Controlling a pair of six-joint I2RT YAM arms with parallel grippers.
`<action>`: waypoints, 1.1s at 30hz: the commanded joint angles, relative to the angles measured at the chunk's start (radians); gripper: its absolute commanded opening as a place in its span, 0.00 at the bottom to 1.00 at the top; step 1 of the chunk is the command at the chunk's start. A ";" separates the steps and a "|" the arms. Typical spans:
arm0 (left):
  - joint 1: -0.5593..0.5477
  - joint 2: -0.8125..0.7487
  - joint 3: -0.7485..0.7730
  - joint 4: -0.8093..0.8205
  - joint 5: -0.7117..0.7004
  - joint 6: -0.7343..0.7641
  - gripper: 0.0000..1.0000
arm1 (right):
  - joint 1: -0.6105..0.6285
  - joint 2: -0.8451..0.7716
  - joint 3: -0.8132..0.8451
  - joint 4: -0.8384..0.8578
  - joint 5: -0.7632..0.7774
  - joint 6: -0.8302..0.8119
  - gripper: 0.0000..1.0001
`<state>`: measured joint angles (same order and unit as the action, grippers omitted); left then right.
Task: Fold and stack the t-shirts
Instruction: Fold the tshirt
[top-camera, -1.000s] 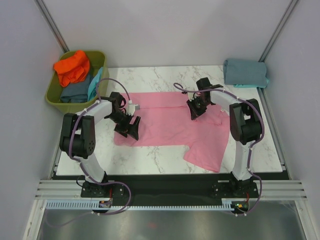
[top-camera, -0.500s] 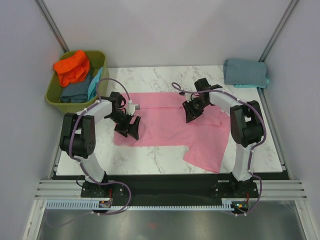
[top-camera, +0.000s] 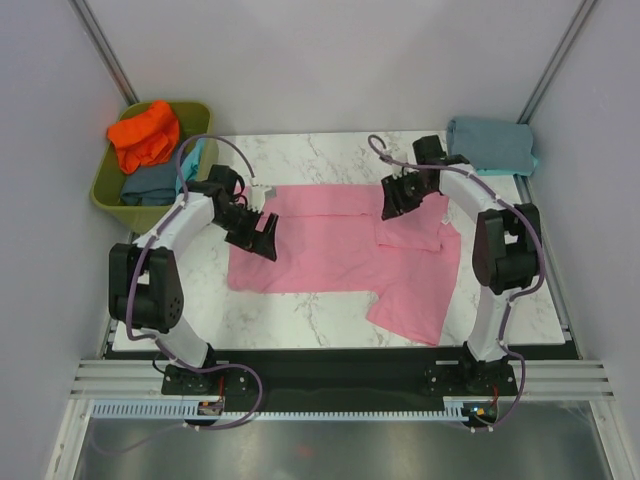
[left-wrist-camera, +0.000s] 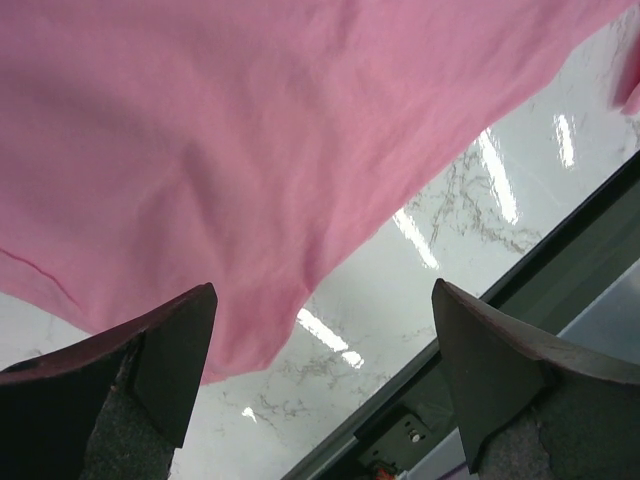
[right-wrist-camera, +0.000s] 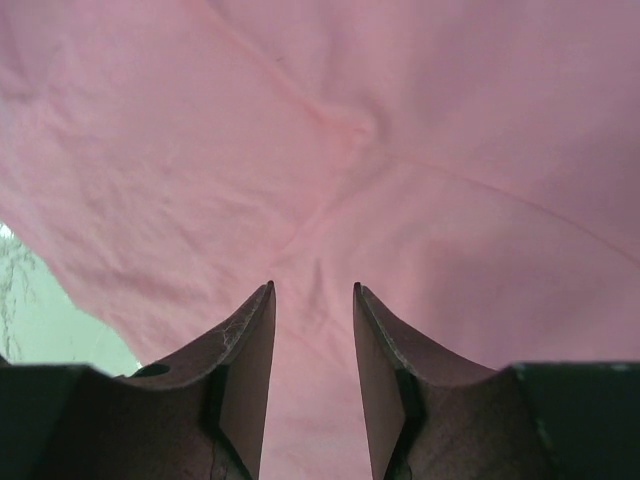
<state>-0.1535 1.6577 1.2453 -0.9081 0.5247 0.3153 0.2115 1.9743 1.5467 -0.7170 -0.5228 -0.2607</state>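
The pink t-shirt (top-camera: 320, 250) lies spread flat on the marble table (top-camera: 300, 310), with a flap (top-camera: 410, 232) folded over on its right side. My left gripper (top-camera: 262, 236) hovers over the shirt's left edge, jaws wide open and empty; in the left wrist view (left-wrist-camera: 322, 288) the pink cloth (left-wrist-camera: 250, 130) ends between the fingers. My right gripper (top-camera: 395, 200) is over the shirt's upper right. In the right wrist view (right-wrist-camera: 313, 287) its jaws stand a narrow gap apart above a seam of the pink cloth (right-wrist-camera: 400, 100), holding nothing.
An olive-green tub (top-camera: 105, 195) at the back left holds orange (top-camera: 145, 135), slate-blue (top-camera: 150, 185) and turquoise (top-camera: 190, 165) tees. A folded grey-blue tee (top-camera: 490, 145) lies at the back right corner. The table's near edge and a black rail (left-wrist-camera: 470, 330) show in the left wrist view.
My right gripper has moved up and back, away from the flap now lying folded. My left gripper has lifted and shifted slightly back along the shirt's left edge.
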 joint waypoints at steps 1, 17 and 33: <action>0.005 0.005 -0.032 -0.086 -0.023 0.062 0.96 | -0.098 0.026 0.065 0.070 0.004 0.076 0.45; 0.005 0.185 0.014 -0.141 -0.052 0.050 0.94 | -0.234 0.348 0.347 0.071 0.102 0.077 0.46; 0.011 0.332 0.177 -0.158 -0.154 0.048 0.94 | -0.274 0.535 0.538 0.068 0.152 0.112 0.46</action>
<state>-0.1520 1.9770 1.3613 -1.0752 0.4274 0.3393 -0.0502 2.4538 2.0819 -0.6472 -0.4389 -0.1429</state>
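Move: The spot on the pink t-shirt's far right part that the right hand comes down on is about 10 cm ahead, 10 cm to its right and 6 cm below. The shirt's near-right flap lies some 23 cm back and 9 cm right, the folded blue stack roughly 30 cm ahead and 35 cm right. For the left hand, the shirt's near-left part is about 4 cm back, 3 cm left and 7 cm below; the olive bin stands some 27 cm ahead and 33 cm left. Both hands come down onto the shirt. The right sweeps forward and right over it while turning some 20 degrees clockwise, sinks onto the far right part, then drags the cloth about 5 cm forward and slightly right, its half-open fingertips resting on it. The left sinks about 7 cm, going back first and then easing a little forward, wide open, fingertips tipping towards the base, to press on the near-left part. ##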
